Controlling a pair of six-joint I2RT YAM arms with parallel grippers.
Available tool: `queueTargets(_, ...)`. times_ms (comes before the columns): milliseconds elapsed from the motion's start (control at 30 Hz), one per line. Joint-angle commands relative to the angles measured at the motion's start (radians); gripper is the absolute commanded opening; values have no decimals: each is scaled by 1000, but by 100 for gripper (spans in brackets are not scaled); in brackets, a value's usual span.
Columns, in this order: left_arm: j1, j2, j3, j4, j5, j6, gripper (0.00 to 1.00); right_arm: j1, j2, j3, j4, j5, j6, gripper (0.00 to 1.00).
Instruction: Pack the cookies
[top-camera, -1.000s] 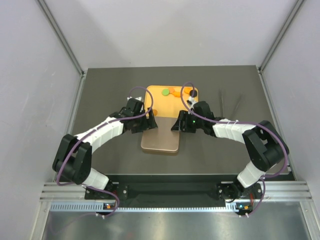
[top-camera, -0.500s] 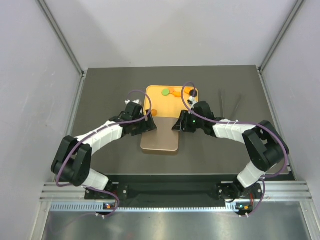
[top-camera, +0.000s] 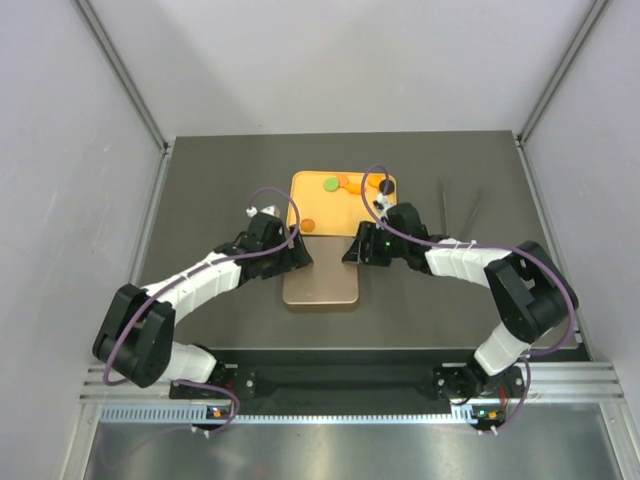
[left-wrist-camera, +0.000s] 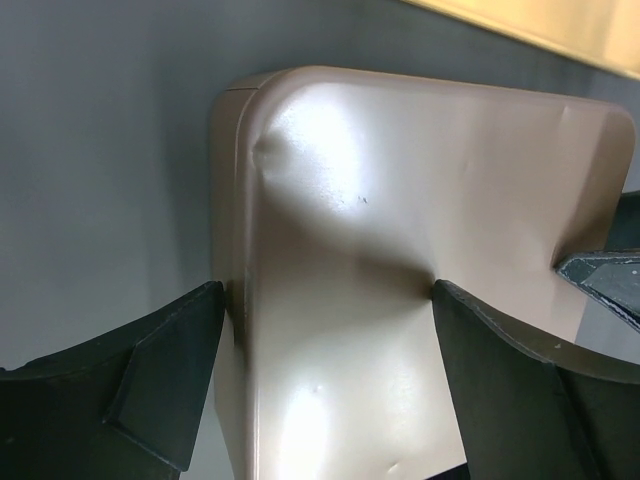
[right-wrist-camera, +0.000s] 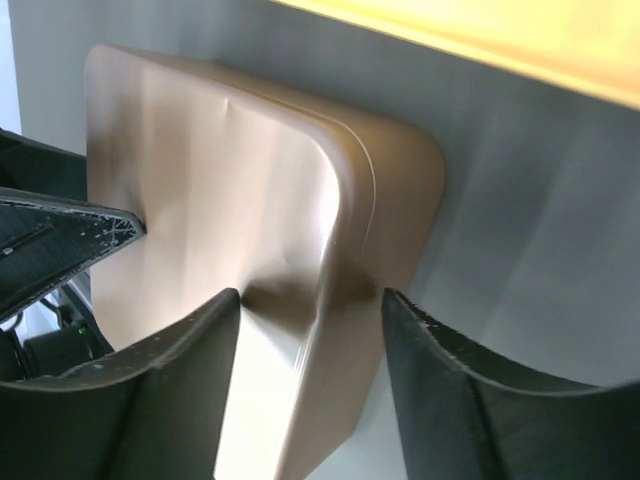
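The cookies (top-camera: 350, 183) lie in an orange tray (top-camera: 296, 200) at mid-table: green, orange and black discs at its far end and one orange disc (top-camera: 309, 224) near its front. A tan box lid (top-camera: 320, 285) lies flat just in front of the tray. My left gripper (top-camera: 297, 255) (left-wrist-camera: 330, 295) is open astride the lid's (left-wrist-camera: 400, 180) left edge, one tip by the side wall and one resting on top. My right gripper (top-camera: 355, 250) (right-wrist-camera: 310, 295) pinches the lid's (right-wrist-camera: 220, 160) right rim, with one finger on top and one on the wall.
Two thin dark sticks (top-camera: 458, 208) lie on the table to the right of the tray. The tray's yellow-orange wall (right-wrist-camera: 500, 30) runs just beyond the lid. Grey side walls close in the table on the left and right.
The left gripper has slid nearer along the lid's left edge. The right gripper stays at the right rim, and its jaws narrowed, then eased a little. The lid has barely shifted.
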Motion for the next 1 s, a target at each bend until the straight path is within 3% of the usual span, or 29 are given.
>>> queueTargets(0, -15, -39, 23, -16, 10, 22, 90, 17, -48, 39, -1, -18, -35, 60)
queueTargets(233, -6, -51, 83, -64, -57, 71, 92, 3, -60, 66, -34, -11, -50, 76)
queueTargets(633, 74, -104, 156, -148, -76, 151, 91, -72, -180, 91, -125, 31, -102, 80)
queueTargets(733, 85, -124, 179, -164, -65, 175, 91, -104, -246, 85, -185, 57, -125, 83)
queueTargets(767, 85, -132, 182, -168, -59, 178, 91, -111, -287, 85, -203, 72, -139, 95)
queueTargets(800, 85, -137, 186, -173, -53, 181, 91, -121, -307, 85, -218, 86, -150, 98)
queueTargets(967, 85, -212, 195, -187, -7, 217, 90, -137, -509, 77, -277, 256, -174, 100)
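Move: At the left hand's fingers, the closed cookie box straddles their gap by its left edge, its middle about 5 cm to the right, 3 cm back and 3 cm below. The right hand is astride the opposite edge, the box's middle roughly 8 cm to its left, 3 cm back and 3 cm down. Beyond the box lies the yellow tray, centred some 13 cm ahead of the right hand and 3 cm left; the orange cookie in it is about 8 cm ahead and 2 cm right of the left hand. Coming free of the lid's two edges, both hands lift and part. The right goes up about 10 cm and swings outward to the right, away from the box, its fingers opening from half to fully wide as it tips up some 15 to 20 degrees; the left, already wide open, rises about 8 cm while drifting left and a little forward, tilting up about 10 degrees. ##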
